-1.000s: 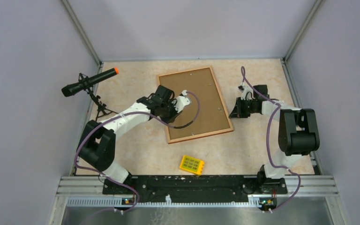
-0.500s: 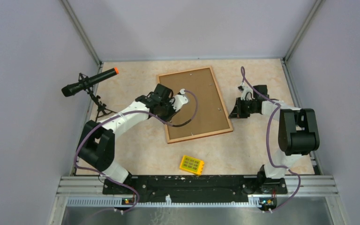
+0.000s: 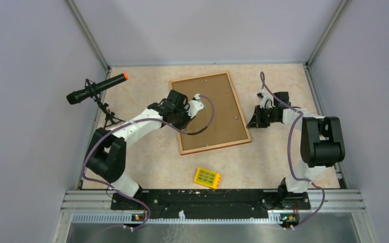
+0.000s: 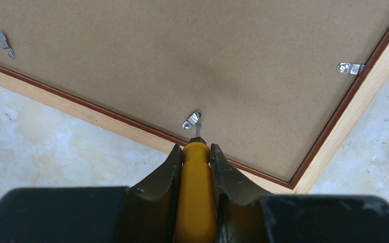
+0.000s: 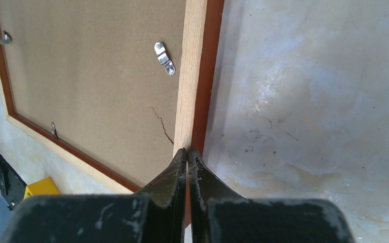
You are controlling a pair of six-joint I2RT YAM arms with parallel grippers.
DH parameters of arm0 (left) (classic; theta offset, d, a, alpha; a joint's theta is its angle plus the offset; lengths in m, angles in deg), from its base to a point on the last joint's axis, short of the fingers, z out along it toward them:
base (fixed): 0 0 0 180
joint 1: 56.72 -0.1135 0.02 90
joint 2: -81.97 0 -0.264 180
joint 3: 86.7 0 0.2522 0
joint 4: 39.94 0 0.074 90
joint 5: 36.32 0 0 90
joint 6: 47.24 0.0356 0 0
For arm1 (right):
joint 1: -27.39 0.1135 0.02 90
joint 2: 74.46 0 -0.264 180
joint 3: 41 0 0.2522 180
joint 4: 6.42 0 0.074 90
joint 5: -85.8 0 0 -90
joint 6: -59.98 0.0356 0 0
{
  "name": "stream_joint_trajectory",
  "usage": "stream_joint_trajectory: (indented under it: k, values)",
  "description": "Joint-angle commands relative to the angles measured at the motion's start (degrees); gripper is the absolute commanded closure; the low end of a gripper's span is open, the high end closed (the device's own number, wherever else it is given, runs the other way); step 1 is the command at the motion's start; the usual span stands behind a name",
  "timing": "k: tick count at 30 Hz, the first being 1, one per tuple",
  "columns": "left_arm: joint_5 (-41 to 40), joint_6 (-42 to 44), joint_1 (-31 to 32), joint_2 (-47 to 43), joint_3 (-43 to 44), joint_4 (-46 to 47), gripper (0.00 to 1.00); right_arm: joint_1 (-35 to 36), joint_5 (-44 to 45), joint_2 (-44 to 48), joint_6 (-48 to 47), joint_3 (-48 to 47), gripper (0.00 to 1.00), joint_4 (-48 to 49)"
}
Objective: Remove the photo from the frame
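The frame lies face down mid-table, its brown fibreboard back up. The photo is hidden beneath that back. My left gripper is over the frame's left edge, shut on a yellow screwdriver handle. In the left wrist view the jaws clamp the handle, and the blade tip meets a small metal clip on the backing. My right gripper is shut with nothing in it, its tips resting on the frame's light wood rim at the right side.
More metal clips hold the backing. A small yellow block lies near the front. A black telescope on a tripod stands at the left. Walls enclose three sides of the table.
My left gripper, with the screwdriver, has shifted slightly along the frame's left edge. The right arm and the frame have not moved.
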Motion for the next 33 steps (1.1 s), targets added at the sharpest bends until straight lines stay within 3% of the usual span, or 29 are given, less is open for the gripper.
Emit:
stream_joint_trajectory:
  k: [1, 17, 18, 21, 25, 28, 33]
  values:
    - [-0.1, -0.8, -0.2, 0.9, 0.8, 5.9, 1.00, 1.1, 0.5, -2.7, -1.0, 0.4, 1.00, -4.1]
    - [-3.2, -2.8, -2.0, 1.7, 4.2, 7.4, 1.00, 1.1, -1.5, -2.7, -2.2, 0.5, 1.00, -6.4]
    - [-2.8, -3.0, -2.3, 1.3, 4.6, 7.1, 1.00, 1.1, -1.5, -2.6, -3.5, 0.4, 0.97, -7.5]
    - [-2.3, -3.2, -3.0, 0.0, 5.5, 6.6, 1.00, 1.2, -2.7, -1.6, -5.4, 0.9, 0.73, -10.1]
    - [-2.2, -3.7, -3.6, -1.4, 6.1, 6.1, 1.00, 2.7, -7.2, 3.2, -6.6, 3.5, 0.51, -10.8]
    - [-1.7, -4.2, -4.1, -2.1, 6.3, 6.0, 1.00, 5.3, -10.0, 7.0, -7.5, 4.4, 0.43, -10.7]
    - [0.1, -5.1, -4.8, -2.2, 6.7, 5.3, 1.00, 6.6, -11.4, 9.2, -8.9, -0.6, 0.40, -13.0]
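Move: Just ahead of the left hand, some 2 cm forward, 3 cm right and 5 cm down, lies the near left clip, under the screwdriver tip; the near-edge clip sits about 5 cm back and 12 cm right of the hand, the frame's far left clip 18 cm ahead and 2 cm left. From the right hand the frame's near right corner is 9 cm back and 1 cm right, slightly below; the right-edge clip 5 cm ahead, 5 cm left. Keeping its grip on the screwdriver, the left hand creeps forward and slightly right at the near left clip, then carries on forward along the frame's left edge and lifts clear, about 5 cm forward and 3 cm up in all. The right hand holds its shut fingertips on the right edge, then opens them past halfway and slides back about 7 cm and left 4 cm to the near right corner, turning some 15 degrees counter-clockwise. ##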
